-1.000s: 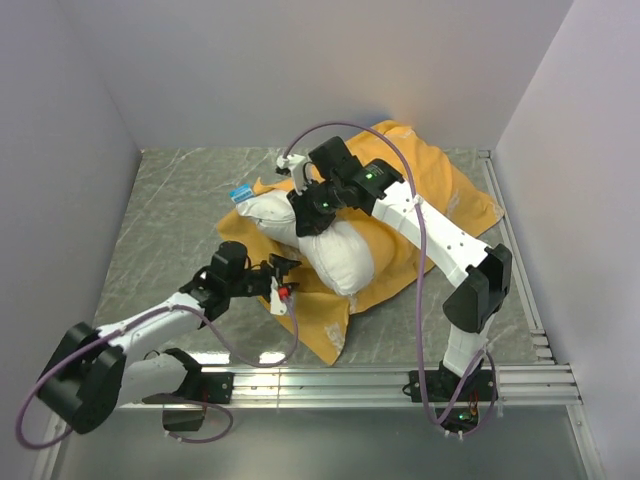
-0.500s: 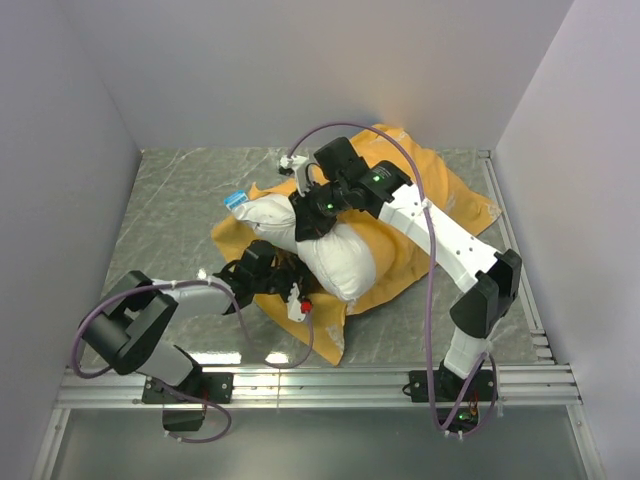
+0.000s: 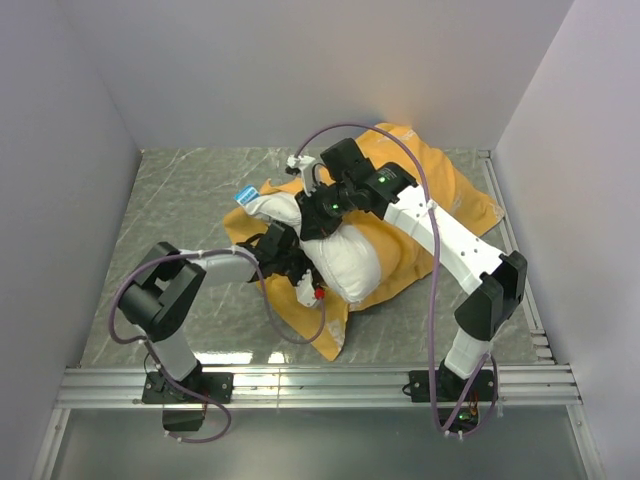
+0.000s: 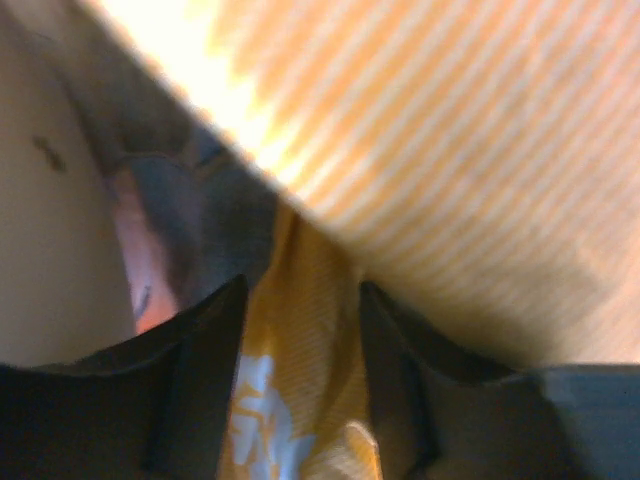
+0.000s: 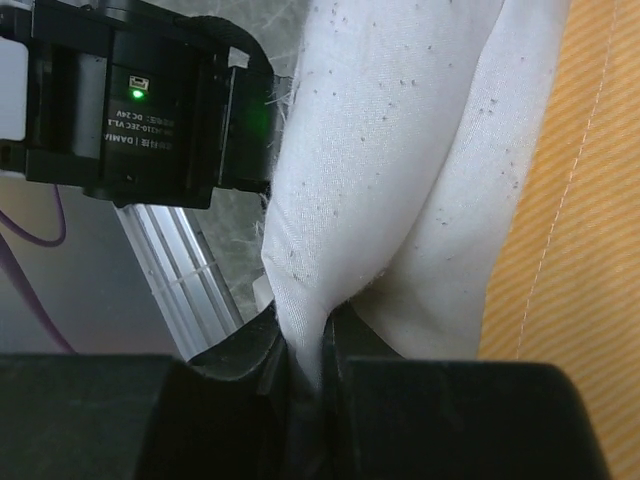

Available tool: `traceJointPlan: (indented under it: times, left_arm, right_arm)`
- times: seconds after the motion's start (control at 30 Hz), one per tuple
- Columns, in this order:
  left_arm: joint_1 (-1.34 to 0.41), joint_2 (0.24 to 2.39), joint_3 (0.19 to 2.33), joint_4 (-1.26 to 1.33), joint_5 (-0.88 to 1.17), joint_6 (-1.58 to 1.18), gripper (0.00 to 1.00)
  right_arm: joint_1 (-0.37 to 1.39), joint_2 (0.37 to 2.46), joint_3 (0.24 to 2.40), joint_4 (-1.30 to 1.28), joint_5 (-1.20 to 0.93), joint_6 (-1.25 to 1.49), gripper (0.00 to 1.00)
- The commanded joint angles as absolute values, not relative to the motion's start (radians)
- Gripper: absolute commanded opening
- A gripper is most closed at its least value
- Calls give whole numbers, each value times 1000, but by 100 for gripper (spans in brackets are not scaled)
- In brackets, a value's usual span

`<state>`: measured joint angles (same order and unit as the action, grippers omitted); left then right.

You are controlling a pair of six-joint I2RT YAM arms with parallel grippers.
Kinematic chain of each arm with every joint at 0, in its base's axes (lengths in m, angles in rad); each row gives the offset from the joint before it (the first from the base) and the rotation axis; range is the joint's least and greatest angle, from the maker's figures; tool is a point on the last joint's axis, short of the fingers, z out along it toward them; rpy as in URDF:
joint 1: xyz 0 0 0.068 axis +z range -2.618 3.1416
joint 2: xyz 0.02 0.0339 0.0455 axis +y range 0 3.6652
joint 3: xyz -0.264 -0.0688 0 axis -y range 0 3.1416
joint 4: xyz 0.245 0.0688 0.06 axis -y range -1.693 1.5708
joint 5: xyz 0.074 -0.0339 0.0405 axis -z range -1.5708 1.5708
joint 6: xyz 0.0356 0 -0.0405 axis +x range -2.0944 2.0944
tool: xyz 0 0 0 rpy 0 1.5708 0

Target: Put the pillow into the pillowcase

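Observation:
The white pillow [image 3: 345, 265] lies bunched on top of the orange pillowcase [image 3: 445, 190], which is spread over the middle and back right of the table. My right gripper [image 3: 318, 222] is shut on a fold of the pillow [image 5: 400, 150]; in its wrist view the gripper [image 5: 305, 345] pinches white cloth tight. My left gripper [image 3: 290, 262] is pushed in at the pillow's near left edge. In the left wrist view the gripper [image 4: 300, 292] stands open, its jaws apart, with a fold of orange pillowcase [image 4: 290, 380] with white lettering between them.
A small blue fabric corner [image 3: 243, 195] sticks out at the pillow's far left end. An orange flap [image 3: 325, 325] hangs toward the front aluminium rail [image 3: 320, 380]. Grey walls close in left, back and right. The left wrist's black camera housing [image 5: 140, 100] shows beside the pillow.
The left arm has swung from the front left in to the pillow's near edge, over the pillowcase flap. The right gripper, still holding the pillow, has barely moved.

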<state>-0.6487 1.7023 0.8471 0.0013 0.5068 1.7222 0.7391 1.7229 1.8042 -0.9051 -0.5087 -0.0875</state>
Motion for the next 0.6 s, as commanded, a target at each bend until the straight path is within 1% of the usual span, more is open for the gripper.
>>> traceJointPlan:
  times: [0.0, 0.13, 0.17, 0.23, 0.27, 0.37, 0.43, 0.57]
  left_arm:
    - [-660, 1782, 946, -162, 447, 1770, 52]
    - [-687, 1838, 1031, -232, 385, 1756, 44]
    - [-695, 1851, 1035, -238, 376, 1755, 35]
    - [-712, 1858, 1031, -253, 361, 1755, 24]
    - [-715, 1850, 1025, -258, 362, 1756, 13]
    - [-716, 1786, 971, -272, 391, 1753, 1]
    - [-716, 1708, 919, -290, 405, 1741, 0]
    - [-700, 1545, 835, -431, 454, 1743, 0]
  right_arm:
    - [778, 1620, 1827, -850, -753, -2, 0]
    - [778, 1609, 1818, -827, -779, 47, 0]
    - [778, 1609, 1821, -822, -787, 54, 0]
    - [778, 1614, 1824, -815, -795, 67, 0]
    - [776, 1614, 1830, -816, -789, 64, 0]
    - [770, 1608, 1813, -804, -729, 46, 0]
    - [761, 1605, 1793, -789, -684, 25, 0]
    - [747, 1615, 1721, -761, -536, 9, 0]
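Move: Just below and slightly right of the left fingertips, about 3 cm down and 3 cm to the right, lies a fold of the yellow pillowcase. The pillow's near lobe bulges some 9 cm to the right, about level in depth and a little higher; its tagged end is roughly 16 cm ahead and 15 cm left. The right hand already grips the pillow's gathered middle, with that fold about 23 cm below it and 3 cm ahead, straight under it sideways. Reaching about 2 cm forward and down beside the pillow, the left hand shuts its half-open fingers at the pillowcase fold, then turns back, drawing some 5 cm towards the base and 3 cm left while staying low, its left side rolling up about 10 degrees. The right hand keeps its pinch on the pillow and eases a centimetre or two right, turning slightly clockwise. ##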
